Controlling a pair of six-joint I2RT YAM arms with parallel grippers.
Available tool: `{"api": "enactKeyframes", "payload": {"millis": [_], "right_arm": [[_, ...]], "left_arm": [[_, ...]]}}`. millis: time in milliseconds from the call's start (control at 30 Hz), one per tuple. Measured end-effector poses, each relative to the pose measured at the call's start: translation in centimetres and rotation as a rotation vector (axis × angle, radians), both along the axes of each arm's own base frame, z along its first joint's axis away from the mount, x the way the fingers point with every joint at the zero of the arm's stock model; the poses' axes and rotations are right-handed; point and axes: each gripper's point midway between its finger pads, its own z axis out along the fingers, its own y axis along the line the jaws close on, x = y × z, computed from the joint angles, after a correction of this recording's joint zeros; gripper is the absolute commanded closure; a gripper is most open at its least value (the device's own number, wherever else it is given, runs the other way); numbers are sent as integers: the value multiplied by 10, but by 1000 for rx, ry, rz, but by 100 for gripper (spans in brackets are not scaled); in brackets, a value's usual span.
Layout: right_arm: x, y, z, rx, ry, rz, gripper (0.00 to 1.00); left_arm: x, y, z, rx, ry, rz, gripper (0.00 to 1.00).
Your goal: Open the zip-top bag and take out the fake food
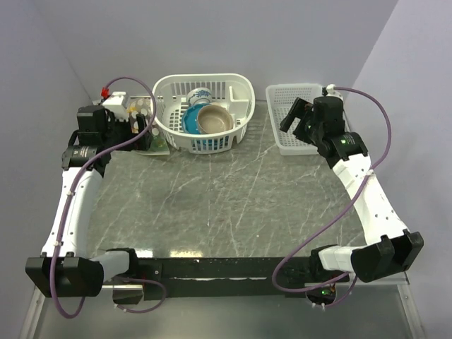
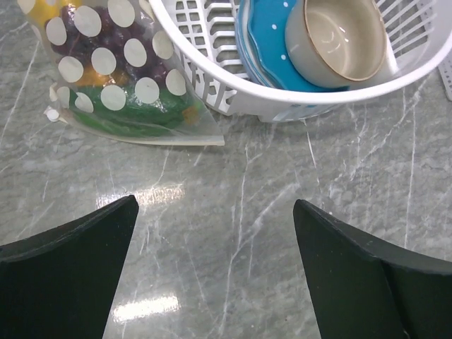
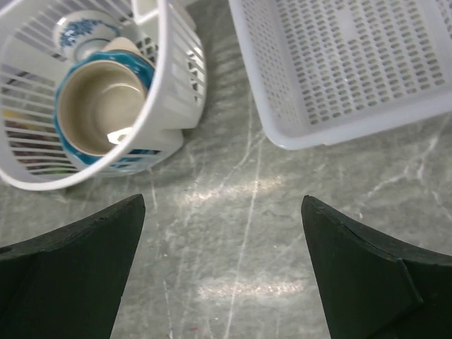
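Note:
The zip-top bag (image 2: 113,78), clear with pale round dots, lies flat on the grey marble table against the left side of the round white basket (image 2: 282,99). Inside it the fake food shows: dark purple grapes (image 2: 85,42), green pieces (image 2: 134,116), and bits of yellow and orange. My left gripper (image 2: 215,203) hovers open just short of the bag's near edge, touching nothing. In the top view the left gripper (image 1: 138,131) covers most of the bag (image 1: 157,145). My right gripper (image 3: 223,200) is open and empty over bare table, between the two baskets.
The round basket (image 1: 205,113) holds a blue bowl (image 2: 261,49), a beige bowl (image 2: 339,39) and a blue-and-white cup (image 3: 81,32). A flat white mesh basket (image 3: 353,70) stands at the back right, partly under the right gripper (image 1: 291,120). Walls close the back and sides.

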Motion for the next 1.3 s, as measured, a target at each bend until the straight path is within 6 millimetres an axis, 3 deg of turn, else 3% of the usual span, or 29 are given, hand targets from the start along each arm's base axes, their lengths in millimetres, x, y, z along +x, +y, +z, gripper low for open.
{"api": "enactKeyframes", "payload": {"millis": [133,333,467,567,633,733,900,1033,1300], "right_arm": [[-1,-7,-11,-41,22,-22,0],[16,-21,-26,-132,27,-79,0],[40,-25,-66,-225,120,-115,0],[47,-25,-95,-294,185,-122,0],[48,-24,-106,-325,197,-126,0],[52,-25,-106,-350,165,-142,2],[68,-31,-102,-377,97,-183,2],[82,-27,-115,-393,93,-170,2],[90,-15,-149,-393,144,-102,4]], "left_arm": [[13,2,-20,7,15,8,1],[41,22,-103,133,112,36,1],[40,43,-173,272,208,43,1],[42,50,-200,328,242,34,1],[45,51,-207,358,232,28,1],[54,44,-204,388,167,11,1],[68,15,-200,444,37,-39,1],[80,-5,-204,491,-27,-71,1],[105,8,-227,591,-62,3,3]]}}
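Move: The zip-top bag lies flat about 18 cm ahead of the left hand, 6 cm to its left and some 27 cm below. The white laundry basket is its neighbour, roughly 20 cm ahead, 17 cm to the left hand's right and 23 cm below. From the right hand, the white mesh tray is about 18 cm ahead, 9 cm right and 27 cm below; the laundry basket is 18 cm ahead, 28 cm left and 24 cm below. The bag is 16 cm ahead, 52 cm left and 28 cm below. Towards the zip-top bag's near edge the left hand plunges about 23 cm, swinging left and back right, then creeping forward, some 10 cm forward in all; its wrist rolls roughly 35 degrees, left side up, fingers wide open. Over the mesh tray's near left corner the right hand comes down and forward, still open, rolling the other way, right side up. ##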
